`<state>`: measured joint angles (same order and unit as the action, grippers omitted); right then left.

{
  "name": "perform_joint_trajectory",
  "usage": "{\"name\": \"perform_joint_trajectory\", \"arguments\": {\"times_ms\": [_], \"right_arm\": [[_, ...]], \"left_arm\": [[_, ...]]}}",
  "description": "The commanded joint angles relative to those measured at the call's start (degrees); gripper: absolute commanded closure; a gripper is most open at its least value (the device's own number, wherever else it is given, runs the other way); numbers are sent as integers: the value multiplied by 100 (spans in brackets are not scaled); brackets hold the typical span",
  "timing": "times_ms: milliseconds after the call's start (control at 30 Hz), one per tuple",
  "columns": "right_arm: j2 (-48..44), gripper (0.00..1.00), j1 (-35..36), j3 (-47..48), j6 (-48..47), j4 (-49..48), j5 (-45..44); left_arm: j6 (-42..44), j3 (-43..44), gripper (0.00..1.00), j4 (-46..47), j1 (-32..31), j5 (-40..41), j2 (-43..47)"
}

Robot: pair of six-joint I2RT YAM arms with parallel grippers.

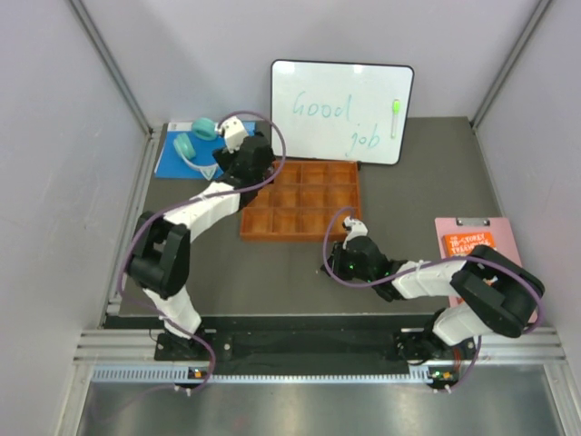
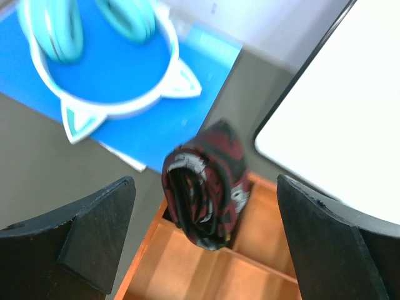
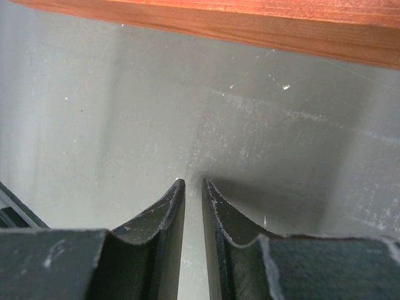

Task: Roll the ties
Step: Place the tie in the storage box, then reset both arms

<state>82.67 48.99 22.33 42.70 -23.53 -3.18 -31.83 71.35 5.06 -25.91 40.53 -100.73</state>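
A rolled tie point(image 2: 206, 187), dark maroon with black and pale pattern, lies on its side in the far-left corner cell of the wooden tray point(image 2: 187, 269). My left gripper point(image 2: 205, 206) hovers over it, open wide, its fingers well apart from the coil on both sides. From the top view the left gripper point(image 1: 257, 168) covers that corner of the tray point(image 1: 290, 234), so the tie is hidden there. My right gripper point(image 1: 330, 263) sits low over the table just in front of the tray's near edge point(image 3: 250, 25). Seen from its wrist, the right gripper point(image 3: 192, 182) has only a thin slit between its fingers and holds nothing.
A whiteboard point(image 1: 340, 109) leans at the back behind the tray. Teal headphones point(image 1: 195, 145) lie on a blue pad at the back left, close to the left gripper. A pink clipboard point(image 1: 477, 241) lies at the right. Walls close in both sides.
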Motion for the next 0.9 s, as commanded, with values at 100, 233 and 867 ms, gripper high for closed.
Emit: {"name": "perform_joint_trajectory", "arguments": {"times_ms": [100, 233, 867], "right_arm": [[434, 81, 58, -185, -174, 1316, -192], [416, 81, 67, -202, -183, 1298, -183], [355, 81, 198, -123, -165, 1447, -341]], "left_arm": [[282, -964, 1, -5, 16, 60, 1537], [485, -1509, 1, -364, 25, -80, 2458], [740, -3065, 1, -3062, 34, -1285, 6591]]}}
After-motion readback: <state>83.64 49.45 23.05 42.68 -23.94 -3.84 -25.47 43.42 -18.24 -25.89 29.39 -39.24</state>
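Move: The rolled tie already sits free in the storage box's far left corner, roughly 12 cm below the open left gripper, about 2 cm ahead and 2 cm to its right. The storage box's middle is some 8 cm back and 12 cm to the gripper's right; the headphones are about 7 cm ahead and 10 cm to its left. From the right hand, the tie lies around 29 cm ahead and 16 cm to the left. Bring the empty left gripper back about 21 cm from above the rolled tie, lifting first, then drawing back and some 7 cm left to clear the storage box's left side. Gain about 8 cm of height in all, keep the fingers wide open, and turn the wrist some 10 degrees clockwise on the way out. ##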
